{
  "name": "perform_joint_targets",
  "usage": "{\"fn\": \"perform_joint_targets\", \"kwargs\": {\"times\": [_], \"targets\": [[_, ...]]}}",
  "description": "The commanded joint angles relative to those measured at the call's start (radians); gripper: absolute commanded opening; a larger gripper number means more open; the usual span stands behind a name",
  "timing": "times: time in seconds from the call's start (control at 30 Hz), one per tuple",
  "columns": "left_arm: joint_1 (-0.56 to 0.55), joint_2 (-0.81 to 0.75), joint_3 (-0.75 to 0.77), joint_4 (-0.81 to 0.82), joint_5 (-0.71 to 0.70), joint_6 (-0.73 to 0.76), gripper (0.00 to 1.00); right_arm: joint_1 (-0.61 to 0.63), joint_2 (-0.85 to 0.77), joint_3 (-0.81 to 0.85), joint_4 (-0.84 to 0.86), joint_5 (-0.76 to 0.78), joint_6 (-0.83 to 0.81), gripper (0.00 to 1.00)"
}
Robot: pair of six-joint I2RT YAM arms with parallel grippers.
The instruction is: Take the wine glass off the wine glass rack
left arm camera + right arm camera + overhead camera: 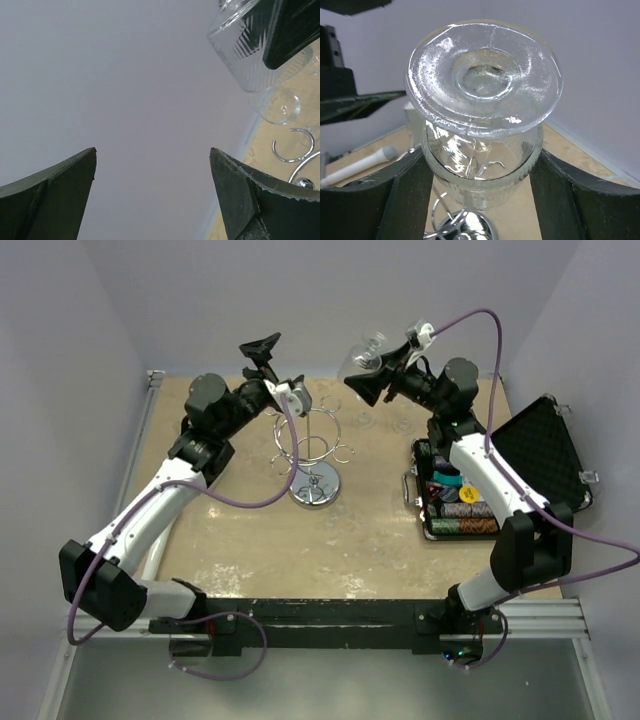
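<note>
The chrome wine glass rack (316, 452) stands mid-table on its disc base, with curled hooks round the pole. My right gripper (368, 380) is shut on the clear ribbed wine glass (366, 352) and holds it in the air behind and right of the rack, apart from the hooks. In the right wrist view the fingers (407, 195) clamp the bowl (480, 175), the foot (482, 75) faces the camera, and the rack base (472, 231) lies below. My left gripper (262, 348) is open and empty, raised behind and left of the rack (152, 150).
An open black case (545, 445) with poker chips stands at the right, beside the right arm. In the left wrist view the held glass (245, 57), a rack hook (295, 147) and another clear rounded glass shape (280, 105) show. Walls close the back and sides.
</note>
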Motion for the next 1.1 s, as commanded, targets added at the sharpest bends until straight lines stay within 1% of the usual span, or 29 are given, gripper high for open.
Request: {"fn": "perform_joint_targets", "kwargs": {"times": [0.0,0.07,0.17,0.23,0.37,0.5,0.63,0.77,0.97,1.07], "targets": [[-0.048,-0.022,-0.096,0.238,-0.045,0.154,1.00,-0.001,0.024,0.096,0.231,-0.199,0.266,0.02],[-0.076,-0.013,-0.136,0.326,-0.060,0.206,1.00,-0.001,0.024,0.079,0.299,-0.222,0.322,0.02],[-0.107,-0.007,-0.178,0.401,-0.053,0.260,1.00,-0.001,0.023,0.076,0.328,-0.232,0.348,0.01],[-0.115,-0.008,-0.207,0.446,-0.039,0.294,1.00,-0.001,0.036,0.079,0.359,-0.238,0.398,0.01],[-0.131,0.007,-0.255,0.544,-0.016,0.358,1.00,-0.001,0.056,0.063,0.465,-0.245,0.483,0.01],[-0.150,0.024,-0.275,0.596,0.007,0.398,1.00,-0.001,0.066,0.060,0.468,-0.229,0.495,0.04],[-0.168,0.064,-0.271,0.645,0.006,0.417,1.00,-0.001,0.086,0.062,0.505,-0.247,0.525,0.05],[-0.197,0.110,-0.275,0.778,-0.028,0.441,1.00,-0.001,0.099,0.066,0.500,-0.256,0.532,0.05],[-0.211,0.180,-0.258,0.871,-0.043,0.464,1.00,0.005,0.106,0.066,0.514,-0.271,0.543,0.06],[-0.214,0.222,-0.253,0.964,-0.045,0.475,0.99,0.005,0.109,0.062,0.514,-0.268,0.549,0.08]]}}
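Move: The wine glass, already clasped by the right fingers, is some 16 cm to the right of the open left hand, about level with it in height and reach; the left gripper lies the same 16 cm to the right hand's left. The wine glass rack stands roughly 11 cm back from the right hand, 12 cm to its left and 22 cm below. A standing glass is about 8 cm ahead of the right hand, 2 cm to its right and 30 cm down. The wine glass stays gripped in the right hand, which draws back and left about 5 cm, rises around 4 cm then sinks part of that, and swings roughly 20 degrees counter-clockwise. To meet it, the wide-open left hand slides some 8 cm right and slightly back behind the rack's top, its fingers tipping up some 35 degrees towards the bowl without closing. ##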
